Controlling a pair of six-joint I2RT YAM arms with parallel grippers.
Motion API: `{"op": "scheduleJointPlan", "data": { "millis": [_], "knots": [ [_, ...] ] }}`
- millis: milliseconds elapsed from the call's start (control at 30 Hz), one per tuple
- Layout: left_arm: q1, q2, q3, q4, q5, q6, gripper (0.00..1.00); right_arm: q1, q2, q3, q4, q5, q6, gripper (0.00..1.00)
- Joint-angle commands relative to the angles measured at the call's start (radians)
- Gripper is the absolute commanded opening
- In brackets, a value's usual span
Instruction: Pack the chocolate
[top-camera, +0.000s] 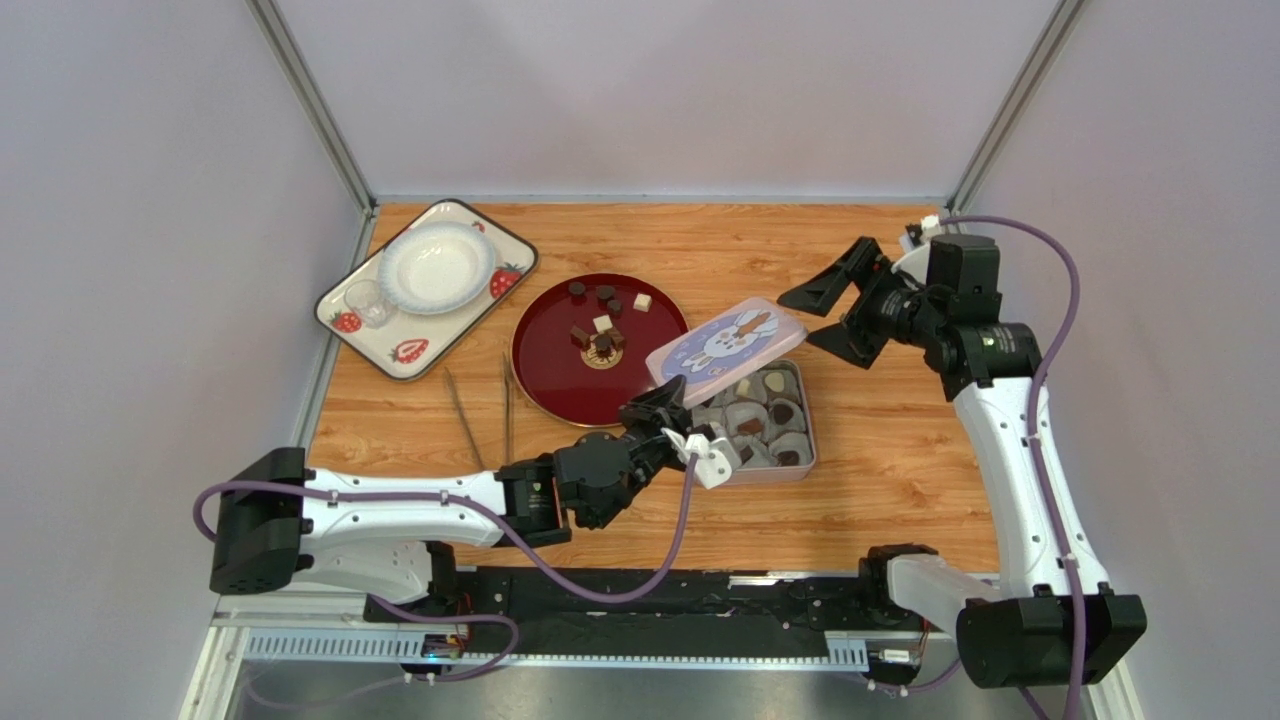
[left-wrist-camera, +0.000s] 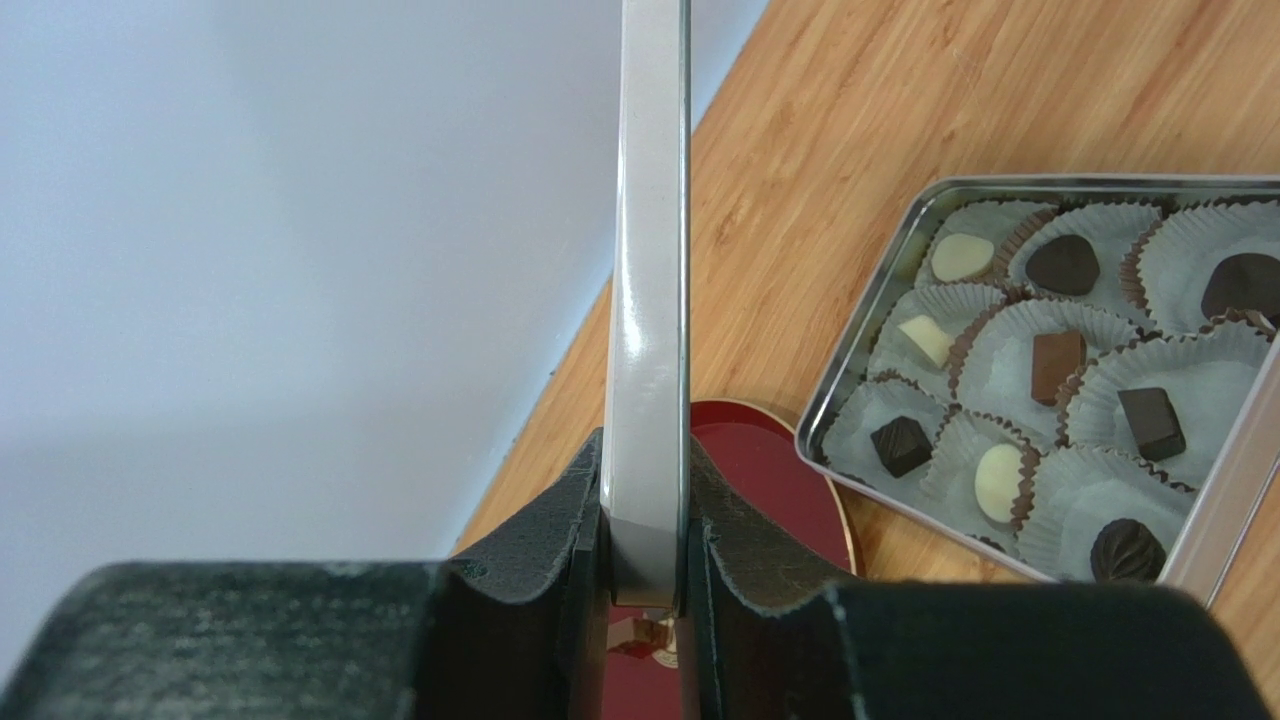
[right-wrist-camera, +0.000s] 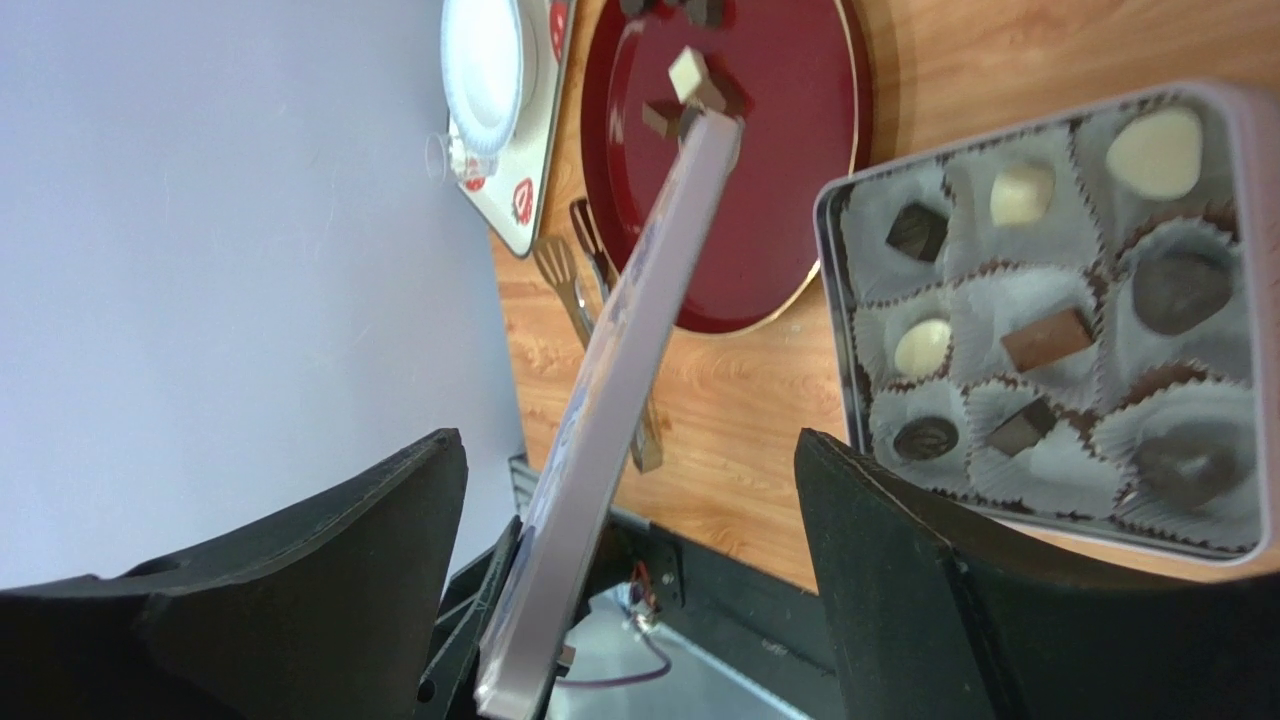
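Chocolate pieces, dark, brown and cream, sit in white paper cups in the square grey tin. A few more chocolates lie on the round red plate. My left gripper is shut on the near edge of the tin's lid, which has a rabbit picture and hangs tilted over the tin's left side. My right gripper is open at the lid's far right end. In the right wrist view the lid stands between its spread fingers, nearer the left one, with a wide gap on the right.
A strawberry-patterned tray at the back left carries a white bowl and a small clear cup. Metal tongs lie on the wood left of the red plate. Cage posts and grey walls close in the table's sides.
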Motion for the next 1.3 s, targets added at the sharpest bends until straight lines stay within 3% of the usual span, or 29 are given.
{"op": "scheduleJointPlan", "data": {
  "millis": [0,300,433,600,867,1067,1267],
  "knots": [
    [-0.004,0.014,0.014,0.058,0.026,0.053,0.20,0.002,-0.003,-0.109,0.136,-0.135,0.107,0.83],
    [-0.004,0.066,0.039,0.070,0.059,0.049,0.21,0.037,0.008,-0.204,0.236,-0.162,0.167,0.74],
    [-0.005,0.073,0.039,0.078,0.060,0.040,0.21,0.036,0.013,-0.233,0.256,-0.161,0.178,0.63],
    [-0.016,0.069,0.025,0.097,0.063,0.040,0.22,0.034,0.011,-0.270,0.273,-0.155,0.181,0.57],
    [-0.032,0.060,0.008,0.113,0.051,0.030,0.23,0.034,0.011,-0.285,0.290,-0.145,0.202,0.35],
    [-0.041,0.075,-0.004,0.113,0.049,-0.017,0.36,0.025,-0.026,-0.279,0.301,-0.125,0.234,0.17],
    [-0.052,0.089,-0.018,0.113,0.048,-0.100,0.59,0.020,-0.052,-0.276,0.339,-0.115,0.283,0.06]
  ]
}}
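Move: My left hand already pinches the lid by its near edge; the lid's middle is about 5 cm ahead of that hand and 6 cm to its right, at hand height. From my open right hand, the lid's middle is some 9 cm to the left, 2 cm back and 4 cm below. The chocolate tin sits about 6 cm back and 5 cm left of my right hand, the red tray 4 cm ahead and 27 cm left, both roughly 25 cm below. I bring my right hand down about 5 cm and 3 cm left over the lid's far-right edge, tilting it some 15 degrees, and shut its fingers on that edge. My left hand first sinks about 2.5 cm, edging right with the lid, and stays there; once the right fingers have nearly closed, it opens and eases back and right a little. ##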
